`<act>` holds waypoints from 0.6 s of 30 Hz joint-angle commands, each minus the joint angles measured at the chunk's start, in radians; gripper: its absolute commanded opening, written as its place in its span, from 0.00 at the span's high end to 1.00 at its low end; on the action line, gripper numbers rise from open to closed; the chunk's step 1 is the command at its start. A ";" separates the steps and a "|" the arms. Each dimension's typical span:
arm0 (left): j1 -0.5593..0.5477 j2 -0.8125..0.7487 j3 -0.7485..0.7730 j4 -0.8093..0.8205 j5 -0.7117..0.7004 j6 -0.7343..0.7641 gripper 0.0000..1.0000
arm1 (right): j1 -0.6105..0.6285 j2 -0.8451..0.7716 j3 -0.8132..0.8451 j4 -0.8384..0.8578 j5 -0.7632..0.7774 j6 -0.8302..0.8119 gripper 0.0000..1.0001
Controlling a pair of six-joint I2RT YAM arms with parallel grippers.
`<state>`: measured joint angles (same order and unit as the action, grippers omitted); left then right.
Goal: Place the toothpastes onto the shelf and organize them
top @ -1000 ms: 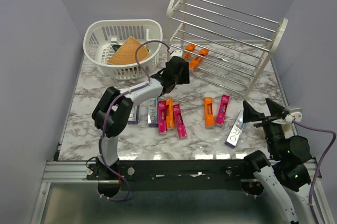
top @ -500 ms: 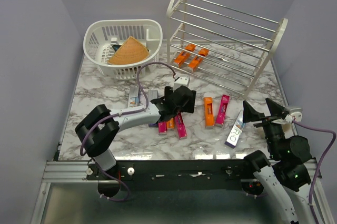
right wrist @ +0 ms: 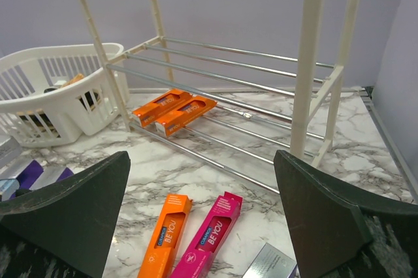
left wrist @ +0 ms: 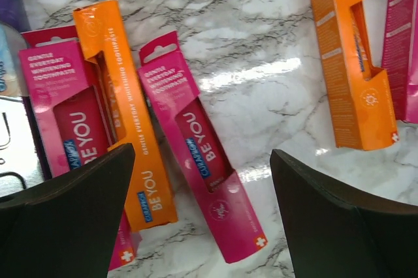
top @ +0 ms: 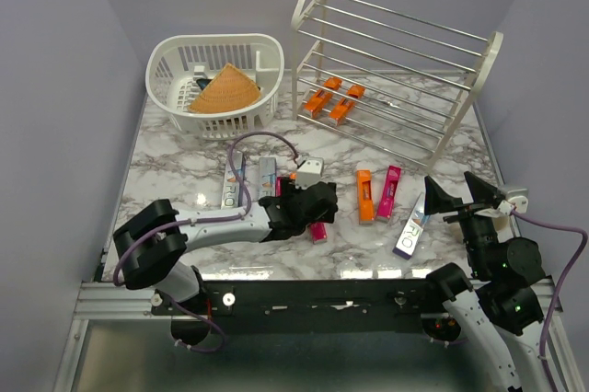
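Note:
The shelf [top: 396, 61] stands at the back right, with two orange toothpastes [top: 319, 99] [right wrist: 163, 105] lying side by side on its lowest rods. My left gripper [top: 308, 203] [left wrist: 202, 154] hovers open and empty over a cluster of cartons: a pink one [left wrist: 202, 160] lies between its fingers, an orange one [left wrist: 124, 128] and another pink one [left wrist: 72, 121] to its left. Two silver cartons [top: 235, 182] lie left of the cluster. An orange [top: 365, 195], a pink [top: 389, 191] and a silver carton [top: 411, 229] lie further right. My right gripper [top: 460, 194] [right wrist: 202, 157] hangs open to the right of these.
A white slotted basket [top: 175, 56] holding a tan woven cone [top: 224, 90] sits at the back left, next to the shelf. Purple walls close in the marble table [top: 175, 157] on three sides.
My left arm has drawn back from the shelf's lower left end to the cartons near the front, and its jaws have opened wide. The right arm has not moved.

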<state>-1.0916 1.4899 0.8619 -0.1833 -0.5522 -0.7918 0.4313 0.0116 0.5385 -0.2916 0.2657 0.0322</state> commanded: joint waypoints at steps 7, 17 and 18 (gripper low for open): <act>-0.178 0.294 0.369 -0.088 -0.170 -0.080 0.03 | 0.006 -0.288 0.023 -0.026 0.032 -0.012 0.00; -0.208 0.526 0.552 -0.123 -0.190 -0.043 0.03 | 0.006 -0.286 0.025 -0.026 0.024 -0.011 0.00; -0.208 0.555 0.563 -0.131 -0.189 -0.041 0.04 | 0.006 -0.288 0.026 -0.026 0.023 -0.009 0.00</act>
<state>-1.2957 1.9686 1.3739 -0.2527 -0.6697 -0.8371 0.4313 0.0116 0.5385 -0.2939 0.2756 0.0277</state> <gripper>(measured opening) 0.970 0.998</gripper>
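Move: About 14 cm to the left hand's right and 4 cm ahead lies the lone orange toothpaste, some 5 cm below, with the right pink toothpaste another 6 cm to the right of it. The middle pink toothpaste lies almost beneath the hand, 1 cm ahead; the left orange one is 5 cm ahead and 3 cm left, both also 5 cm down. From the right hand, the lone orange toothpaste is roughly 11 cm ahead, 14 cm left and 25 cm below. Sweeping about 15 cm to the right with its fingers still wide open, the empty left hand leaves the middle pink toothpaste for the near end of the lone orange one, easing back slightly. It rises some 2 cm, then slows and dips about 3 cm, turning roughly 5 degrees clockwise. ##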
